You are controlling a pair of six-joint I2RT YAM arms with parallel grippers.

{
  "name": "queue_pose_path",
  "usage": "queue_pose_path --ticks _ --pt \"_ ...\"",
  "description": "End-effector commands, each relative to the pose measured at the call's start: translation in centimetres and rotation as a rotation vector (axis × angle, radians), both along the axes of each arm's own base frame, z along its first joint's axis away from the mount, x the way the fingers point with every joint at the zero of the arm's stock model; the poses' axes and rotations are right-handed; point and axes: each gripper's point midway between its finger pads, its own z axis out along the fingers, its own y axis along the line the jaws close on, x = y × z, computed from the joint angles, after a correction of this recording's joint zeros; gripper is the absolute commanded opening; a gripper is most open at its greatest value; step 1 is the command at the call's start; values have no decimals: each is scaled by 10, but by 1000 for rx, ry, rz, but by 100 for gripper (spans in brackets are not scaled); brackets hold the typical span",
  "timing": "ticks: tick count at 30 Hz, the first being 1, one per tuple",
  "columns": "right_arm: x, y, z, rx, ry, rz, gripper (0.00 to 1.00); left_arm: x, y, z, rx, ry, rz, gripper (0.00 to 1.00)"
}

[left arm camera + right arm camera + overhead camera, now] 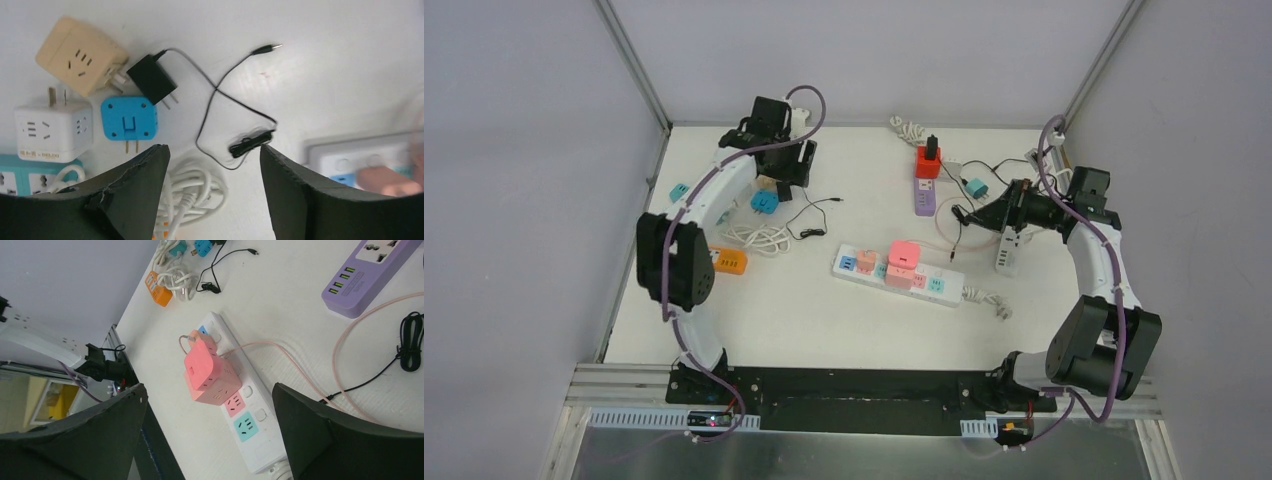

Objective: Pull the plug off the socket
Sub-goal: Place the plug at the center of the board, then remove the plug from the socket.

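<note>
A black plug [150,79] lies loose on the white table with its two prongs bare. It rests next to a beige cube socket [80,55], and its thin black cable trails to the right. My left gripper [214,147] hangs above the table just below them, open with nothing between its fingers; in the top view my left gripper [789,165] is at the back left. My right gripper [208,386] stands open and empty, high above the table, behind and to the right of a pink cube [205,365] plugged into a white power strip [240,405].
Beside the black plug are a white cube socket [52,127], a blue adapter [129,117] and a coiled white cable [195,190]. A purple strip [924,195] carries a red cube [928,163] at the back. An orange adapter [729,262] lies at the left.
</note>
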Motion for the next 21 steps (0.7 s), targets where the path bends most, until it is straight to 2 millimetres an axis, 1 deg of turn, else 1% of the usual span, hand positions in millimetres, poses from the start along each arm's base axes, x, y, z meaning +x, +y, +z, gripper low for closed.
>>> queue_pose_path --ticks 1,3,4,5,6,9,10,11,12,15,16,18,19,21 --pt "-6 4 17 -117 -237 65 100 -15 -49 88 -260 -286 -268 70" --pt "-9 11 16 -135 -278 104 100 -32 -69 103 -342 -383 -432 70" --pt "-13 17 15 -141 -289 137 100 -42 -79 110 -384 -449 -529 72" --pt "-16 24 14 -158 -314 178 100 -53 -88 111 -420 -508 -621 76" --pt "-23 35 11 -187 -320 235 100 -67 -97 113 -458 -571 -735 80" --pt "-46 57 2 -316 -414 470 100 -107 -113 97 -516 -712 -1035 89" --pt "-51 64 0 -347 -443 546 100 -115 -116 91 -535 -732 -1095 89" --pt "-56 69 -2 -367 -448 609 100 -119 -119 90 -555 -753 -1132 90" --pt "-58 73 -4 -380 -457 658 100 -121 -121 89 -583 -737 -1151 90" --pt "-56 85 -17 -377 -424 727 100 -127 -130 79 -655 -644 -1212 89" --pt "-53 89 -23 -376 -384 719 100 -130 -133 75 -668 -625 -1228 89" --pt "-40 96 -37 -366 -282 647 100 -132 -139 70 -677 -616 -1248 90" --pt "-32 99 -43 -362 -250 602 100 -133 -142 69 -681 -614 -1258 90" --pt "-24 102 -52 -349 -180 543 100 -135 -146 67 -692 -598 -1272 90"
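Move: The left hand hovers clear of the black adapter (about 3 cm ahead, 3 left, 12 below). Its goal, the peach plug on the white strip's left end, lies some 20 cm back, 17 right and 10 below; the cord bundle is 11 back, 5 right and 14 below. For the right hand, the pink cube plug is about 8 cm back, 13 left and 14 below, the peach plug 6 back and 20 left, the purple strip 13 ahead and 5 left. Both hands close in on the white strip from either side, still touching nothing. The left leaves the adapter, travelling about 17 cm rightward and back, rising some 8 cm and sinking partway again, as its fingers swing from steeply down to nearly level, pointing right, and open wider. The right goes 10 cm left, slightly back and finally down towards the pink cube plug, turning counter-clockwise with fingers kept wide open and tipping down. ##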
